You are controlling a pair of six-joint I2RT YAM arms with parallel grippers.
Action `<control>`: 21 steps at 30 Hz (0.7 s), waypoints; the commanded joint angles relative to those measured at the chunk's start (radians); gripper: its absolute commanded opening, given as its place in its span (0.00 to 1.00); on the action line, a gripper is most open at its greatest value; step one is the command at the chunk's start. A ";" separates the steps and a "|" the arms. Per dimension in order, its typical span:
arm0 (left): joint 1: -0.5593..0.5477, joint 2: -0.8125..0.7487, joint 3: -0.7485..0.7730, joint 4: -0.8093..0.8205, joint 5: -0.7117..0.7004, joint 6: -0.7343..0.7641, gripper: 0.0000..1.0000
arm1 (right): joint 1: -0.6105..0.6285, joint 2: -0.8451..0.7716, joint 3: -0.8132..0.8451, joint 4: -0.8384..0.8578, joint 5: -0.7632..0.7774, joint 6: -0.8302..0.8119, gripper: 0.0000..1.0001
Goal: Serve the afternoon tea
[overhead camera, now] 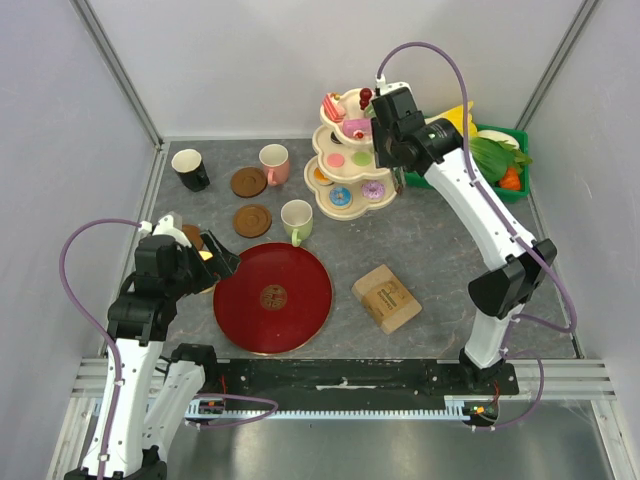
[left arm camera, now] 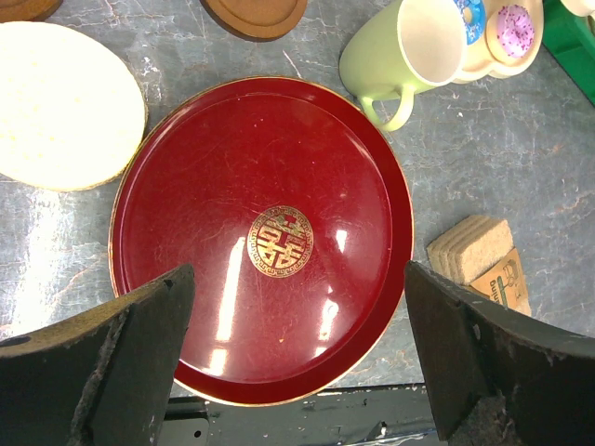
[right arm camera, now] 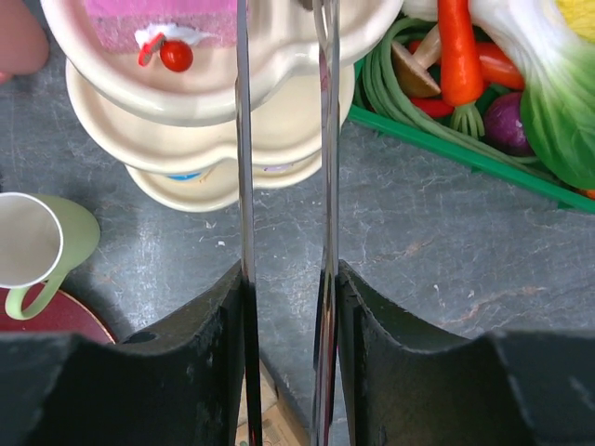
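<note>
A cream three-tier stand (overhead camera: 322, 142) at the back holds the afternoon tea pastries: a pink cake slice (right arm camera: 158, 23) with a cherry on top, macarons (overhead camera: 335, 160) in the middle, and iced donuts (overhead camera: 340, 196) at the bottom. My right gripper (overhead camera: 378, 135) hangs beside the top tier, shut on metal tongs (right arm camera: 244, 186). The tong tips run out of the frame above the stand. A black mug (overhead camera: 190, 168), a pink mug (overhead camera: 274, 163) and a pale-green mug (overhead camera: 297, 220) stand near two brown coasters (overhead camera: 248, 181). My left gripper (left arm camera: 297, 307) is open and empty over the far-left rim of the red plate (left arm camera: 186, 186).
A tan block (overhead camera: 386, 297) lies right of the red plate. A green crate (overhead camera: 517, 192) of toy vegetables sits at the back right, close behind the right arm. A cream round disc (left arm camera: 65, 102) lies left of the plate. Walls enclose the table.
</note>
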 commanded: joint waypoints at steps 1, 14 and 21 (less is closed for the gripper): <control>-0.004 -0.003 0.025 0.018 -0.005 0.013 0.99 | -0.004 -0.127 0.030 0.030 0.025 -0.004 0.46; -0.004 0.010 0.018 0.032 0.024 -0.013 0.99 | -0.004 -0.460 -0.306 0.116 -0.023 0.037 0.48; -0.003 0.030 -0.007 0.054 0.064 -0.017 0.99 | -0.014 -0.731 -0.790 0.171 0.156 0.239 0.50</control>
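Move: The cake stand's top tier, where the tongs in the right hand are working, lies about 7 cm ahead of that hand, 4 cm to its left and some 6 cm below. The green vegetable basket is roughly 10 cm ahead and 20 cm right, the green mug about 2 cm back and 16 cm left, the paper package some 22 cm back and 1 cm left, all 25 to 28 cm below. From the left hand, the top tier lies about 28 cm ahead, 27 cm right and slightly above. Keeping hold of the tongs with its grip hardly changed, the right hand lifts away from the cake stand's top tier, rising some 9 cm while drawing back and to the right, its fingers tipping upward by roughly 10 degrees. It then speeds on back and right over open table and sinks again, ending about 12 cm back, 7 cm right and only a little higher, with the tongs well clear of the stand. ##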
